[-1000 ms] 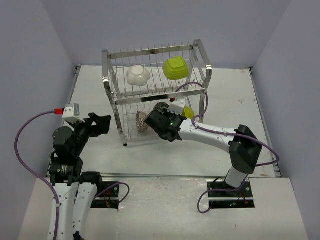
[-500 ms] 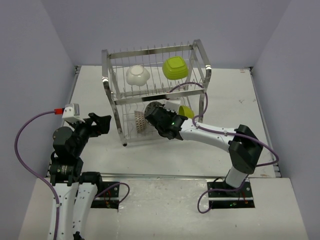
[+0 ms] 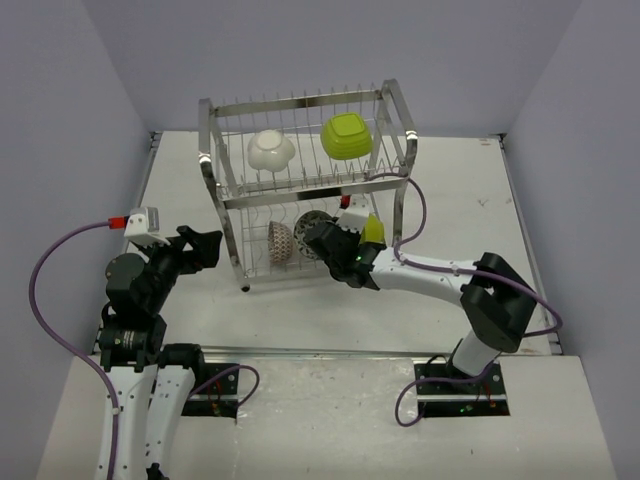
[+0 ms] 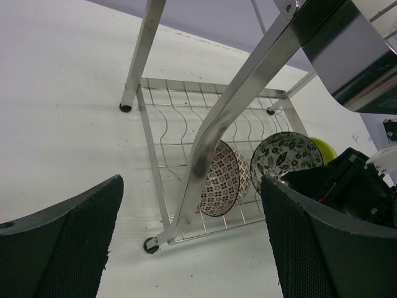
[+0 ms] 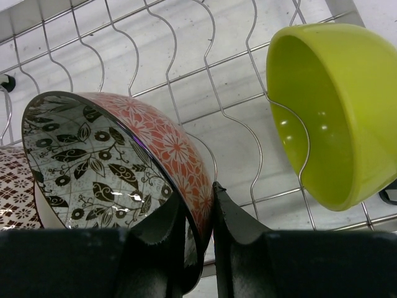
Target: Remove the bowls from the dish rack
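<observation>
The dish rack (image 3: 300,101) stands mid-table. Its top tier holds a white bowl (image 3: 272,150) and a squarish lime bowl (image 3: 346,136). On the lower tier stand a chequer-patterned bowl (image 3: 281,241), a second patterned bowl (image 3: 313,224) and a round lime bowl (image 3: 373,230). My right gripper (image 5: 198,211) is shut on the rim of the second patterned bowl (image 5: 93,155), one finger inside on the leaf print, one outside on the orange flowers. The lime bowl (image 5: 322,112) leans just to its right. My left gripper (image 4: 191,186) hangs open left of the rack, holding nothing.
Thin wavy wire dividers (image 5: 205,81) run behind and between the lower bowls. A chrome rack post (image 4: 242,99) crosses the left wrist view close to the chequer-patterned bowl (image 4: 223,177). A purple cable (image 3: 400,200) loops from the right arm past the rack's right side.
My right wrist has turned and dropped slightly at the lower tier, still gripping the patterned bowl. The rack has nudged a little to the left. The left arm has stayed still.
</observation>
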`<state>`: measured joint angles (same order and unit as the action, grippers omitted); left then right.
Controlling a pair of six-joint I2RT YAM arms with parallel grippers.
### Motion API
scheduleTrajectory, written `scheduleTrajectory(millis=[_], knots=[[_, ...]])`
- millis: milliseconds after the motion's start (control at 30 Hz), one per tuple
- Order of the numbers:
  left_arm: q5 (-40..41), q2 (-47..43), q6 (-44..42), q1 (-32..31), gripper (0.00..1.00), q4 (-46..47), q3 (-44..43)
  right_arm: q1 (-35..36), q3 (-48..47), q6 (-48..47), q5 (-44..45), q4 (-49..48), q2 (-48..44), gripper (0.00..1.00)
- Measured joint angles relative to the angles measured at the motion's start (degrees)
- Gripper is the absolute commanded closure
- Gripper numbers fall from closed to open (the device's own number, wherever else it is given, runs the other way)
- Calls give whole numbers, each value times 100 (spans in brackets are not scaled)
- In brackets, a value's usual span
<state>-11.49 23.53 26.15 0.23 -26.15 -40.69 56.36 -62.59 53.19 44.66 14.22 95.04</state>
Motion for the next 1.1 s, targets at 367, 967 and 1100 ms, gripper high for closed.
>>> scheduleTrajectory(millis=[367,967,1100], knots=[[0,2,0,0,9,2,11,-17,632,-125,-636,-758,-212,100],[2,-31,2,0,9,2,13,37,1644,-225,-1095,-1292,-1126,100],[0,-35,2,0,9,0,24,72,1871,-299,-1121,-1128,-1545,100]])
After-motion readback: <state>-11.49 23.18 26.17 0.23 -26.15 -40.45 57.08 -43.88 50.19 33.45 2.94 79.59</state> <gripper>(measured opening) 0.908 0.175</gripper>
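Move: The right gripper already pinches the pink patterned bowl by its right rim inside the lower tier; that bowl's middle is about 4 cm left and 2 cm ahead, roughly level in height. The rack's front rail runs some 4 cm back and 6 cm below. The brown patterned bowl is about 11 cm left, level with the hand; the lower lime bowl is 8 cm right and 4 cm ahead, both slightly lower. From the left hand, the pink bowl is roughly 22 cm right, 11 cm ahead, 15 cm down. Keep the right fingers shut on the pink bowl's rim and draw it back about 5 cm towards the open front of the rack, away from the lime bowl. Dip some 2.5 cm over the first half, then rise nearly 2 cm while easing right, turning the hand about 10 degrees counter-clockwise and rolling its left side up slightly. ##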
